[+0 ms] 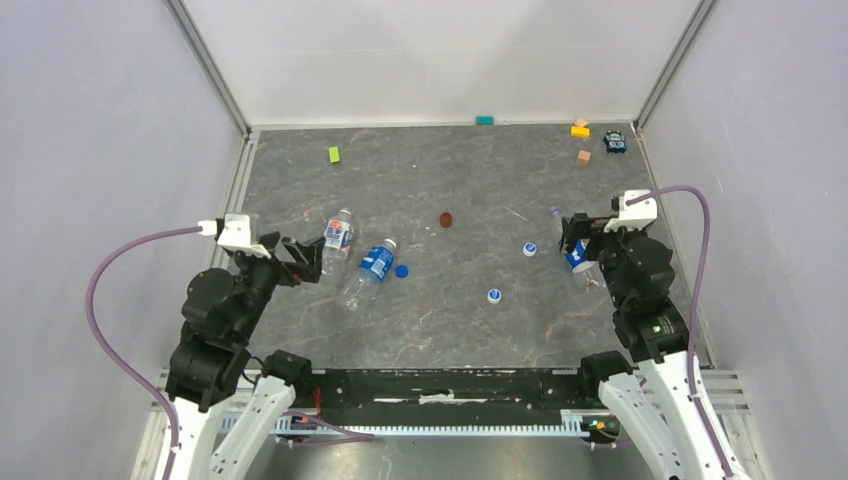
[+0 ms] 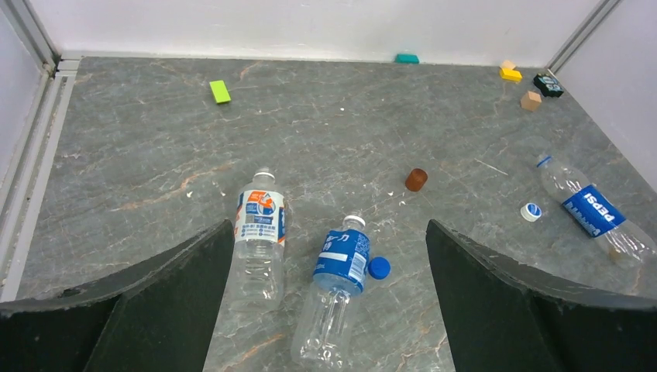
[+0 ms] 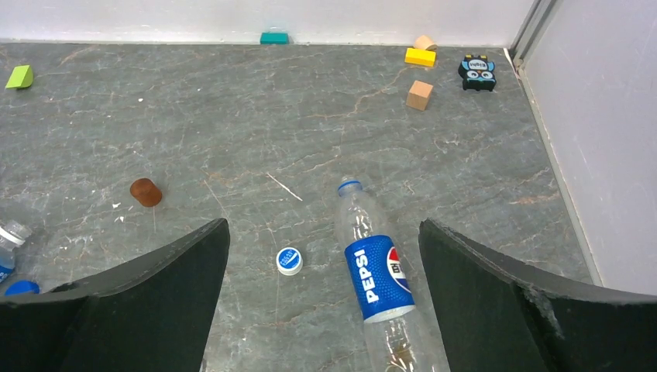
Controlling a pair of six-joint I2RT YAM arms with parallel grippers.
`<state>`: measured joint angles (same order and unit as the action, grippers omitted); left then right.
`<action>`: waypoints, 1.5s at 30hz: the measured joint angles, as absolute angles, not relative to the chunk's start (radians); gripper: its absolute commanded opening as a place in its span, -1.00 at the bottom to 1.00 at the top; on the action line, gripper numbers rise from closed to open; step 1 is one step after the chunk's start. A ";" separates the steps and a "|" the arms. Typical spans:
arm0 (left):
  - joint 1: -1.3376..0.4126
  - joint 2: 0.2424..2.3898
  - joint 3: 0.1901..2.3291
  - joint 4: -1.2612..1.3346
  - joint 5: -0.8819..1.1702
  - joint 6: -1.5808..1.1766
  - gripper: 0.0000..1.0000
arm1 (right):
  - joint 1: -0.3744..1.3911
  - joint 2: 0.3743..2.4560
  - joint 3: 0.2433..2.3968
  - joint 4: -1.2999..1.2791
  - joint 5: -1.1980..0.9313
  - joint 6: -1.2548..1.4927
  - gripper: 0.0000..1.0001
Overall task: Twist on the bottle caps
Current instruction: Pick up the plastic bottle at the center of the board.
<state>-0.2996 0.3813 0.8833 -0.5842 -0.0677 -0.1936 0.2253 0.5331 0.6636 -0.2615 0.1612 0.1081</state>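
Observation:
Three clear bottles lie uncapped on the grey table: an orange-and-blue labelled one [image 1: 338,238] [image 2: 259,232], a blue-labelled one [image 1: 373,267] [image 2: 338,271] and a Pepsi one [image 1: 574,254] [image 3: 378,279] [image 2: 593,211]. A solid blue cap [image 1: 402,270] [image 2: 379,267] rests beside the blue-labelled bottle. One whitish cap [image 1: 529,249] [image 3: 289,261] [image 2: 531,211] lies left of the Pepsi bottle, another [image 1: 494,295] nearer the front. My left gripper [image 1: 303,258] [image 2: 329,232] hovers open just left of the two left bottles. Above the Pepsi bottle my right gripper [image 1: 574,236] [image 3: 324,229] is open too, holding nothing.
A dark red-brown disc [image 1: 446,220] [image 2: 416,180] [image 3: 146,192] lies mid-table. Toy blocks sit along the back: green [image 1: 334,154], teal [image 1: 485,120], yellow [image 1: 580,129], tan [image 1: 583,157], plus a black toy [image 1: 614,142]. White walls enclose the table on three sides.

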 measured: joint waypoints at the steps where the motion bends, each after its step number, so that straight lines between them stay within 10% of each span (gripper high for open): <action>1: -0.300 0.382 0.883 -0.585 -0.068 -0.193 1.00 | 0.225 0.533 0.664 -0.262 0.162 0.108 0.96; 45: -0.300 0.446 0.781 -0.604 -0.047 -0.194 1.00 | 0.532 1.113 0.756 -0.543 0.118 0.185 0.96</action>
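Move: The bottle with the blue label lies nearly beneath the left hand, about 5 cm ahead, 3 cm right and 26 cm below; the blue cap is 6 cm ahead and 8 cm right, the orange-label bottle 13 cm ahead and 6 cm left. From the right hand, the near white cap is about 15 cm left, 5 cm back and 23 cm below; the far white cap is 7 cm ahead and 5 cm left, the Pepsi bottle 3 cm ahead and 5 cm right. Swing the open right gripper down some 16 cm and left about 9 cm towards the near white cap, edging forward at first, then back, while its fingers tip down roughly 40 degrees and turn counter-clockwise. Hold the left gripper almost still at first, then lower it about 6 cm over the blue-label bottle, tipping slightly down; keep both open. ##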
